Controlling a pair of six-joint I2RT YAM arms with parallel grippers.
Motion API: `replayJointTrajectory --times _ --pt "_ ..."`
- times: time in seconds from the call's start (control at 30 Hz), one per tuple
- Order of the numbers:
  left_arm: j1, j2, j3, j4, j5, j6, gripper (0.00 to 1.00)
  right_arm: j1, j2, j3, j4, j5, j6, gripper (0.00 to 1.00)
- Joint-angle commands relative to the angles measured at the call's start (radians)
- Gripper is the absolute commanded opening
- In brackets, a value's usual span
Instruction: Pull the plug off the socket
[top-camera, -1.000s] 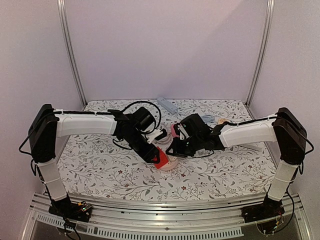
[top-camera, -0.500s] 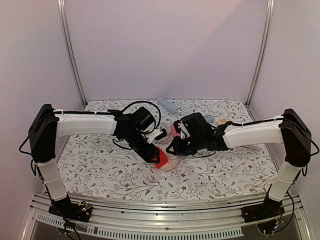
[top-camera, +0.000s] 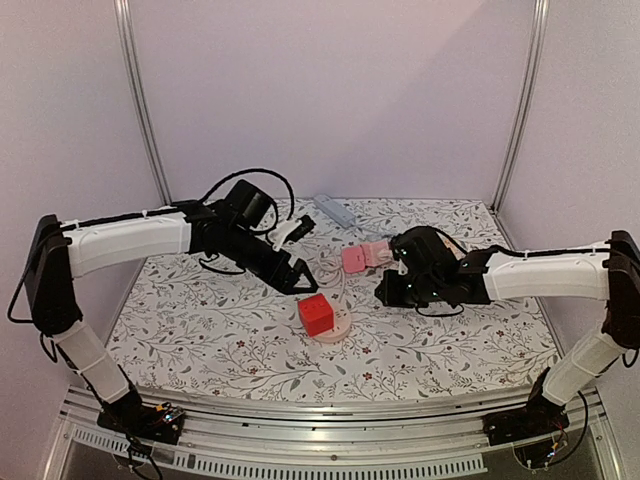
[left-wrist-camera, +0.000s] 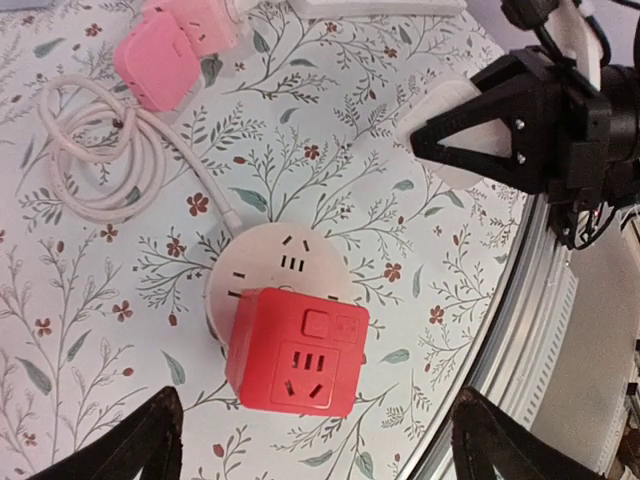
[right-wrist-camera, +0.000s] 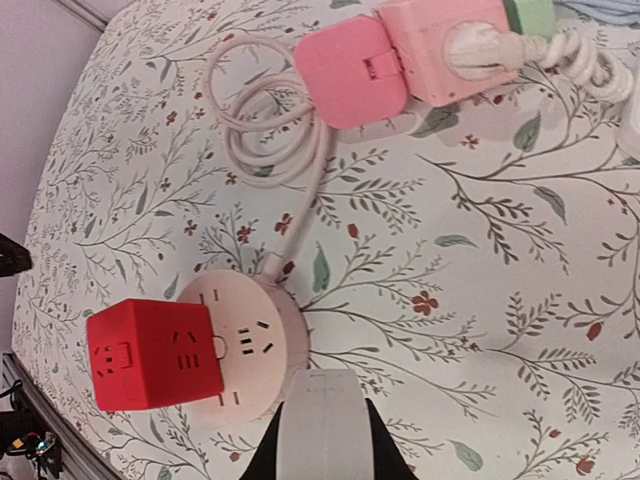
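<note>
A round white socket (top-camera: 338, 329) lies on the floral cloth with a red cube adapter (top-camera: 317, 314) seated on its left part. My right gripper (right-wrist-camera: 322, 445) is shut on a white plug (right-wrist-camera: 322, 415), held clear of the socket (right-wrist-camera: 262, 345) at its right edge. The left wrist view also shows that plug (left-wrist-camera: 440, 120) in the black fingers, apart from the socket (left-wrist-camera: 290, 255). My left gripper (left-wrist-camera: 320, 452) hangs open above the red cube (left-wrist-camera: 297, 352), its fingers wide on either side and touching nothing. From above, the left gripper (top-camera: 299, 279) is up and left of the cube.
A coiled white cable (right-wrist-camera: 268, 120) runs from the socket toward a pink cube adapter (right-wrist-camera: 350, 68), beside a second pink block (right-wrist-camera: 445, 40) with a white plug in it. A white power strip (top-camera: 334, 210) lies at the back. The table's metal front rail (left-wrist-camera: 545, 300) is near.
My left gripper opened, let go of the red cube and rose back to the left. The right arm drew away to the right with the white plug.
</note>
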Motion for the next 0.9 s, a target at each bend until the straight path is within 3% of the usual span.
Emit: replayJointTrajectory --times 0.0,0.13,0.3,0.77,0.87 --pt "0.117 -0.071 -0.030 0.056 0.075 -0.058 0.91 -0.012 -0.074 -0.060 -0.156 0.142 0.044 0.00" --pt "0.233 -0.119 -0.046 0.052 0.003 -0.105 0.91 -0.017 -0.095 -0.084 -0.299 0.258 0.053 0.01" --pt "0.351 -0.167 -0.079 0.080 -0.028 -0.161 0.91 -0.055 -0.115 -0.138 -0.335 0.325 0.098 0.02" --pt "0.360 -0.172 -0.084 0.055 -0.083 -0.159 0.90 -0.062 0.047 -0.081 -0.352 0.372 0.075 0.09" --pt "0.359 -0.173 -0.082 0.052 -0.090 -0.158 0.90 -0.062 0.068 -0.077 -0.343 0.365 0.081 0.17"
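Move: The white plug, already out and pinched in the right fingers, is bound for bare cloth about 14 cm to this hand's right, 2 cm back and 10 cm below. The round socket lies about 10 cm left, 3 cm back; the red cube 13 cm left, 1 cm back, both 7–8 cm below; the pink cube 14 cm ahead, 6 cm left, 8 cm lower. From the empty left hand, the red cube lies 3 cm right, 1 cm back, 9 cm below. The plug, still pinched, is carried about 13 cm to the right, away from the round socket, sinking all the way and at last going straight down, some 8 cm in all, while the right wrist swings some 30 degrees so the fingers point more steeply down. The left hand, wide open, withdraws left and forward from the red cube, rising a little and turning counter-clockwise, then stops. ##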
